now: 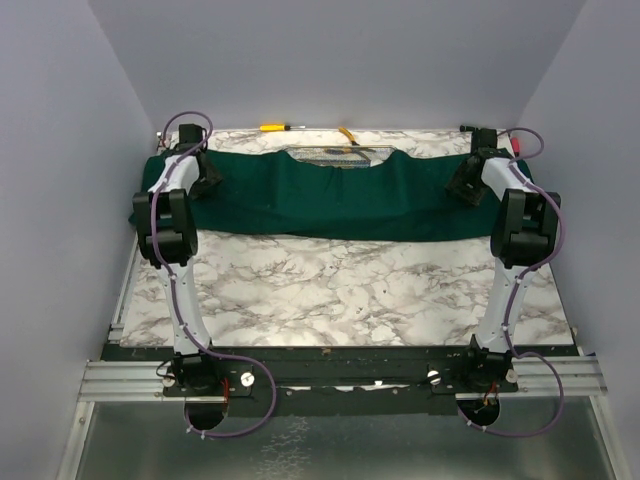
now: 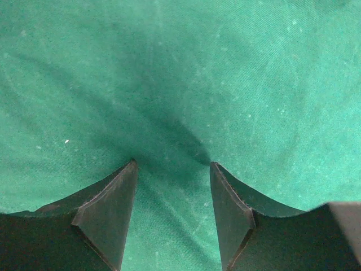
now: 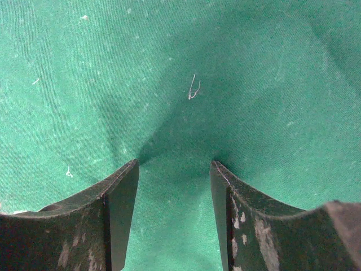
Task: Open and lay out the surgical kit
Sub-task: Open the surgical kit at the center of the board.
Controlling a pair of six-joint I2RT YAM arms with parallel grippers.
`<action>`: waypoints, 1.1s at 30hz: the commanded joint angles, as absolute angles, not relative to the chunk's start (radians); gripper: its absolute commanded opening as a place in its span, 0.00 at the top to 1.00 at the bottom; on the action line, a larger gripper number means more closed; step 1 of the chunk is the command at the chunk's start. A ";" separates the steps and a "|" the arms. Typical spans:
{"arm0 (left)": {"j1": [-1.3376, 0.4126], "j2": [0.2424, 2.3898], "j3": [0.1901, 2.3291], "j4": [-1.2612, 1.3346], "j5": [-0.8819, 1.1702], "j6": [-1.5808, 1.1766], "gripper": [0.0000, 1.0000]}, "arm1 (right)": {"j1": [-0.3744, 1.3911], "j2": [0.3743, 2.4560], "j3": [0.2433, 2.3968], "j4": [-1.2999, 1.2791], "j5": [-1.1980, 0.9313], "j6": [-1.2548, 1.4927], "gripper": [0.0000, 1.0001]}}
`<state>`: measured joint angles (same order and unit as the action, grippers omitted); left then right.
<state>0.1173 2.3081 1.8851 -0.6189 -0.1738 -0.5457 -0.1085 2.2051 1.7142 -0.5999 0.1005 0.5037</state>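
The surgical kit's dark green cloth wrap (image 1: 330, 205) lies spread in a wide band across the far half of the marble table. At its far edge the cloth is folded back and a strip of the wire-mesh steel tray (image 1: 335, 155) shows. My left gripper (image 1: 205, 178) points down on the cloth's left end. My right gripper (image 1: 465, 180) does the same on the right end. In the left wrist view the left gripper (image 2: 172, 164) is open, tips pressed into green cloth (image 2: 180, 73) that dimples between them. The right gripper (image 3: 175, 162) is open too, its tips denting the cloth (image 3: 169, 68). Clamps, tweezers and gauze are hidden.
A yellow-handled screwdriver (image 1: 275, 127) and yellow-handled pliers (image 1: 347, 134) lie on the table (image 1: 340, 290) beyond the cloth, near the back wall. Grey walls close in both sides. A small red object (image 1: 515, 144) sits at the far right corner. Bare marble stretches between cloth and arm bases.
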 commanded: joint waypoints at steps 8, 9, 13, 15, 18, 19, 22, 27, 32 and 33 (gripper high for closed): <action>0.182 2.298 1.698 -0.694 -0.273 -0.630 0.43 | -0.121 2.313 1.748 -0.718 0.163 0.506 0.43; 0.182 2.299 1.724 -0.693 -0.263 -0.610 0.43 | -0.121 2.310 1.758 -0.719 0.164 0.506 0.43; 0.181 2.339 1.966 -0.738 -0.163 -0.489 0.45 | -0.120 2.286 1.856 -0.751 0.103 0.507 0.43; 0.181 2.353 2.077 -0.764 -0.127 -0.467 0.45 | -0.114 2.260 1.890 -0.728 0.063 0.514 0.43; 0.181 2.349 2.149 -0.774 -0.072 -0.464 0.45 | -0.106 2.243 1.946 -0.715 0.029 0.542 0.40; 0.181 2.342 2.151 -0.772 -0.056 -0.468 0.45 | -0.103 2.245 1.965 -0.713 0.024 0.556 0.39; 0.181 2.320 2.122 -0.765 -0.024 -0.469 0.45 | -0.074 2.260 2.016 -0.693 0.022 0.581 0.28; 0.179 2.280 2.050 -0.742 -0.010 -0.451 0.45 | -0.020 2.334 2.140 -0.653 0.014 0.623 0.20; 0.175 2.237 1.955 -0.692 0.041 -0.466 0.45 | 0.022 2.424 2.273 -0.640 0.049 0.673 0.23; 0.175 2.231 1.929 -0.680 0.048 -0.470 0.45 | 0.033 2.440 2.287 -0.635 0.058 0.672 0.23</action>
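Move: Both hands have their fingertips down on the spread green cloth. The right hand's likely aim, the raised cloth fold beside the wire tray's right end, lies about 14 cm ahead and 20 cm left of it. The tray's middle is some 13 cm ahead and 38 cm left, the pliers roughly 16 cm ahead and 34 cm left. For the left hand, the cloth's left edge is about 19 cm to its left, level with it. Back and left by about 2 cm, the left hand keeps its fingertips on the cloth, then swings forward some 5 cm, rises off, and sinks partway back, ending about 3 cm higher. The right hand first stays down on its spot, then lifts roughly 10 cm while going forward 11 cm and left 7 cm, over the cloth towards the fold by the tray, fingers opening wider and tipping up nearly 20 degrees. ##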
